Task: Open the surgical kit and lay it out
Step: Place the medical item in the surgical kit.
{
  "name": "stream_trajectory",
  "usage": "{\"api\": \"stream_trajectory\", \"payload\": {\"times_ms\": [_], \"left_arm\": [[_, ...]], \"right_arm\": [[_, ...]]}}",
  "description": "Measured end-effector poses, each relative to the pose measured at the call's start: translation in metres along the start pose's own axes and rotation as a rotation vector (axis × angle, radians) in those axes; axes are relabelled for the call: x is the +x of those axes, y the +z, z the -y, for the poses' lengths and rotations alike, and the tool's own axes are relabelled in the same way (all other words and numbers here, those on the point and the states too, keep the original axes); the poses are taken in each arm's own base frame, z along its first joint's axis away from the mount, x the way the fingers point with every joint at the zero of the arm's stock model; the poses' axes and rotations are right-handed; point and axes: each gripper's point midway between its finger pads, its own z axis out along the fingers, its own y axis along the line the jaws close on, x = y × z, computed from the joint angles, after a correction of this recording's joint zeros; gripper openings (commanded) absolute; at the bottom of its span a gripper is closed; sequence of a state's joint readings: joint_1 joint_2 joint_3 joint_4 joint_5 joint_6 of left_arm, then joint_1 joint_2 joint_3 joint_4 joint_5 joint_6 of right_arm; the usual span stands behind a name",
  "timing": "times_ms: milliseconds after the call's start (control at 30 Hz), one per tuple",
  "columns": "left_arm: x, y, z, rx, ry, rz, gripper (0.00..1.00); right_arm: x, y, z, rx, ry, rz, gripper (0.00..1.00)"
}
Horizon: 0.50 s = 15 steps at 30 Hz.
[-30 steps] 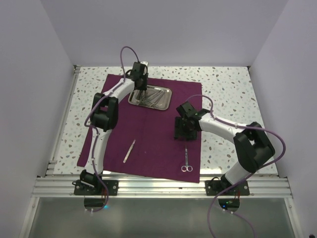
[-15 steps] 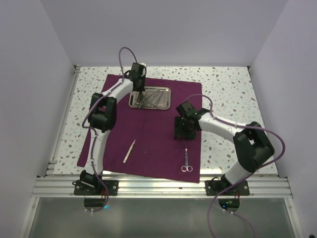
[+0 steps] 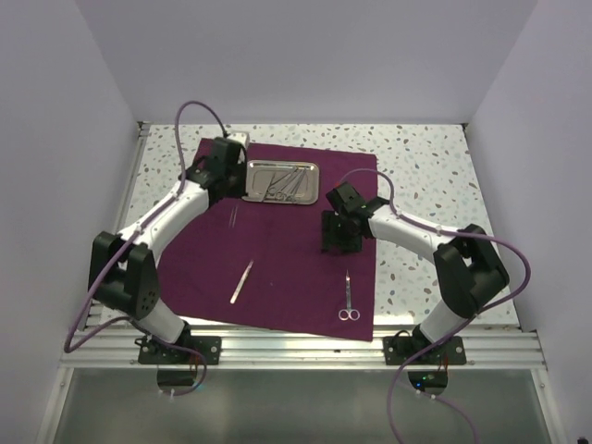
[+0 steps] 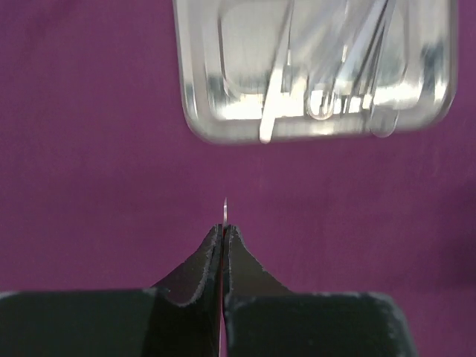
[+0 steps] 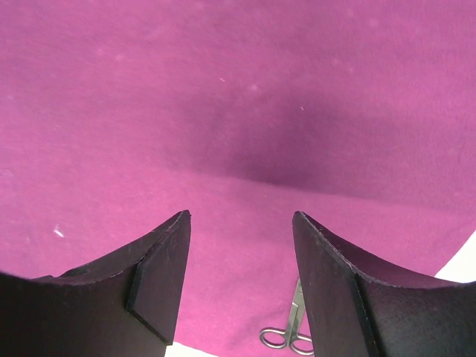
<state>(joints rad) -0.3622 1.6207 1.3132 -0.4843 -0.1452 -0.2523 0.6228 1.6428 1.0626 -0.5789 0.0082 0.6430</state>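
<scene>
The dark purple cloth wrap point(image 3: 287, 268) lies spread flat on the speckled table. The steel tray point(image 3: 252, 166) sits at its far edge with several silver instruments inside. My left gripper point(image 3: 229, 196) hangs just left of the tray, shut on slim silver tweezers point(image 3: 233, 215). Their thin tip point(image 4: 224, 208) pokes out past my left gripper point(image 4: 224, 229), with the tray point(image 4: 193, 111) beyond it. A scalpel and ring-handled scissors point(image 3: 348, 301) lie on the cloth near the front. My right gripper point(image 3: 338, 242) hovers open over bare cloth point(image 5: 223, 89), holding nothing.
The scissors point(image 5: 294, 331) show just in front of my right gripper point(image 5: 242, 216). White walls close in the table on three sides. An aluminium rail point(image 3: 296, 347) runs along the near edge by the arm bases.
My left gripper has shut on tweezers over the tray and swung left and nearer, off the tray, carrying them. The right gripper has barely moved.
</scene>
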Motion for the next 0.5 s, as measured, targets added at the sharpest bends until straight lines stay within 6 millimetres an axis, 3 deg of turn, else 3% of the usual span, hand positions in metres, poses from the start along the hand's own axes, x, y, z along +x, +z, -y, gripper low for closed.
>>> {"api": "stream_trajectory", "payload": {"times_ms": [67,133,233,300,367,400,500], "left_arm": [[0.039,-0.008,0.002,0.003,-0.008,-0.064,0.00],[0.092,-0.014,0.004,0.004,-0.012,-0.163,0.00],[0.147,-0.025,0.006,0.003,-0.020,-0.268,0.00],[0.170,-0.031,0.007,0.002,-0.039,-0.306,0.02],[0.182,-0.033,0.004,-0.007,-0.057,-0.325,0.11],[0.187,-0.034,0.003,-0.012,-0.063,-0.335,0.28],[0.189,-0.034,0.003,-0.018,-0.080,-0.340,0.54]], "right_arm": [[-0.004,-0.002,-0.003,-0.008,-0.010,0.011,0.62],[-0.005,-0.002,-0.003,-0.010,-0.019,0.014,0.63],[-0.005,-0.002,-0.002,-0.010,-0.030,0.014,0.66],[-0.005,-0.004,-0.002,-0.012,-0.034,0.018,0.71],[-0.006,-0.005,-0.002,-0.015,-0.040,0.022,0.77],[-0.005,-0.006,-0.002,-0.017,-0.041,0.025,0.85],[-0.003,-0.010,0.001,-0.019,-0.048,0.028,0.92]]}}
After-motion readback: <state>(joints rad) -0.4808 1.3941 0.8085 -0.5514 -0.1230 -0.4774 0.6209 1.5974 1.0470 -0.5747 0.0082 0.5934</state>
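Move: The slim tweezers, the medical item already held in the left fingers, are bound for bare cloth about 20 cm back from the left hand, 1 cm to its left and 14 below. At that same depth, the broad tweezers already laid out lie 22 cm back and 2 to the right; the tray is some 11 cm ahead and 13 to the right. From the right hand the bare spot is about 26 cm left, 6 back and 4 down. The slim tweezers, pinched near their far end, are carried by the left hand about 16 cm back towards its base and 11 cm down, away from the tray, to just left of the broad tweezers. The wrist tips some 20 degrees further downward on the way; once the hand has slowed almost to a stop, the fingers open and let go. The right hand stays about in place, its empty fingers spreading wider. ##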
